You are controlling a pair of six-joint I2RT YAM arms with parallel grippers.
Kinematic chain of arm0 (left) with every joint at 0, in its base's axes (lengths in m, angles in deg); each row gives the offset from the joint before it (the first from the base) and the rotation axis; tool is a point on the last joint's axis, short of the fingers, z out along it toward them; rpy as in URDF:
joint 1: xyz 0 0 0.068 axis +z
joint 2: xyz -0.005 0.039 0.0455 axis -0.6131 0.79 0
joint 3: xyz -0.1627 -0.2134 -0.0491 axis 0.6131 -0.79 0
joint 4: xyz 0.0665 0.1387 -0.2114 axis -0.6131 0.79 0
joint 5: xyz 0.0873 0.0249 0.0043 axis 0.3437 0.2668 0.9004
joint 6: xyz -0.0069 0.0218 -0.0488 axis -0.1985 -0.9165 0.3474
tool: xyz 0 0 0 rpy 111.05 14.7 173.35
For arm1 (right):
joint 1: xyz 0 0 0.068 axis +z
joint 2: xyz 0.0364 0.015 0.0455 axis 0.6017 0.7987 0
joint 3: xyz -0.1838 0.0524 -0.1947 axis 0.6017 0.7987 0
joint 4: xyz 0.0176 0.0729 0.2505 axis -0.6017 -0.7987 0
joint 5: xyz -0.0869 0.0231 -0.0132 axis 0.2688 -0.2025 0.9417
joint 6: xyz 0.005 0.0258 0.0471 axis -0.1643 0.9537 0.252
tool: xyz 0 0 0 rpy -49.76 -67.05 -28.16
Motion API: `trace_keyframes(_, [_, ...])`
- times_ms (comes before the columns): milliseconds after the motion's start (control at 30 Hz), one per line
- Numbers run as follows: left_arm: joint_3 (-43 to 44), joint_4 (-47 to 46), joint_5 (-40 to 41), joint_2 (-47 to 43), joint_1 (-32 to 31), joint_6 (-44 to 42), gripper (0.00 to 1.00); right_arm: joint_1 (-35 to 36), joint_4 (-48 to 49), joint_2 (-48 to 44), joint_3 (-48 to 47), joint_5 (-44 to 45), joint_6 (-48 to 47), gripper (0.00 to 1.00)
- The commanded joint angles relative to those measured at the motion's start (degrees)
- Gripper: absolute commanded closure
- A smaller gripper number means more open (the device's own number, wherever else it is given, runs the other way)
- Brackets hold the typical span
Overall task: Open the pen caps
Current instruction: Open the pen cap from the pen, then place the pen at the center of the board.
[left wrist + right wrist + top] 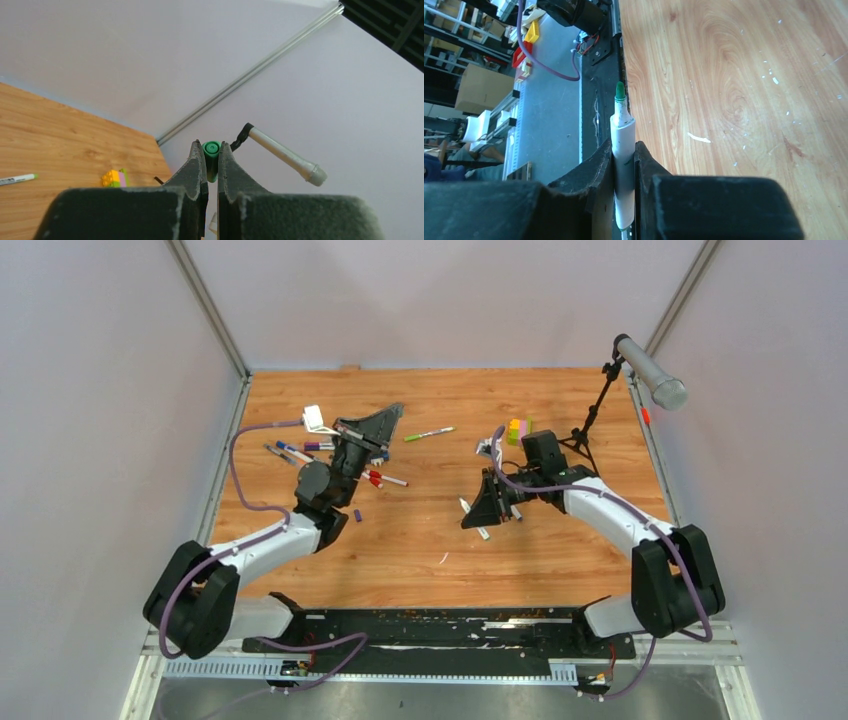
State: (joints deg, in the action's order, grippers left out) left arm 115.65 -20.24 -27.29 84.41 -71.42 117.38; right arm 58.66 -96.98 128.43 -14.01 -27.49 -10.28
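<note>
My left gripper (pixel 211 150) is shut on a green pen cap (pixel 212 148), which is pinched between the fingertips and raised off the table. In the top view that gripper (pixel 395 411) sits above the left-centre of the table. My right gripper (pixel 624 147) is shut on the white barrel of a pen (pixel 623 127) whose green tip is bare and sticks out past the fingertips. In the top view the right gripper (pixel 470 522) points down-left at mid-table. Several other pens (pixel 298 451) lie left of the left arm, and one green-ended pen (pixel 430 434) lies between the arms.
A yellow-green-pink block stack (pixel 518 430) stands at the back, beside a black microphone stand (pixel 590 420) with its grey microphone (pixel 650 372). A loose purple cap (pixel 357 514) lies near the left arm. A red-ended pen (pixel 385 478) lies under the left wrist.
</note>
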Motion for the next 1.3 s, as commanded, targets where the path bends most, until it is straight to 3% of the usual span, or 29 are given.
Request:
trace_keyframes(0, [-1.63, 6.79, 1.21, -5.81, -0.02, -4.86, 1.00, 0.03, -8.41, -1.03, -4.00, 1.50, -11.94, 1.00])
trace_keyframes(200, [-6.84, 26.50, 4.27, -19.91, 0.25, -7.75, 1.00, -0.02, -16.23, -2.00, -7.04, 8.83, -22.33, 1.00])
trace_keyframes(333, [-8.93, 41.38, 6.38, -29.18, 0.29, -10.39, 1.00, -0.14, -15.24, -3.14, -6.68, 18.45, -22.72, 1.00])
trace_keyframes(600, [-15.05, 56.55, 8.25, -42.21, 0.23, -11.14, 1.00, -0.83, -11.05, -1.07, -5.75, 39.07, -19.78, 1.00])
trace_keyframes(767, [-14.56, 63.82, 8.58, -41.33, 0.27, -11.94, 1.00, -1.84, -9.78, 0.88, -6.09, 47.54, -18.50, 1.00])
trace_keyframes(933, [-12.44, 67.84, 8.08, -34.62, 0.26, -12.91, 1.00, -3.10, -8.35, 3.02, -6.04, 52.73, -16.87, 1.00])
trace_keyframes(1267, [-8.92, 71.33, 6.29, -23.11, 0.24, -12.69, 1.00, -6.78, -8.53, 7.01, -7.04, 55.22, -14.67, 1.00])
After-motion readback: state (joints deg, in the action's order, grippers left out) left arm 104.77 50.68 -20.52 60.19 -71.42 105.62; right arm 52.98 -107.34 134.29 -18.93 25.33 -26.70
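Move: The loose blue cap on the table lies about 10 cm left of the left gripper, roughly level with it fore and aft and some 34 cm below; the crossed red pens are 9 cm farther out than the cap and 4 cm right of it. From the right gripper, the uncapped blue pen lies some 15 cm ahead, 10 cm right and 17 cm below, the toy block about 17 cm beyond that pen. Bring the left gripper, still pinching the green cap, back and left and then mostly straight down about 24 cm, tipping the fingers down towards the table near the blue cap. Meanwhile take the uncapped green pen in the right gripper right, forward and down towards the blue pen, swinging its fingers from pointing left to mostly down. Keep both grippers shut. ##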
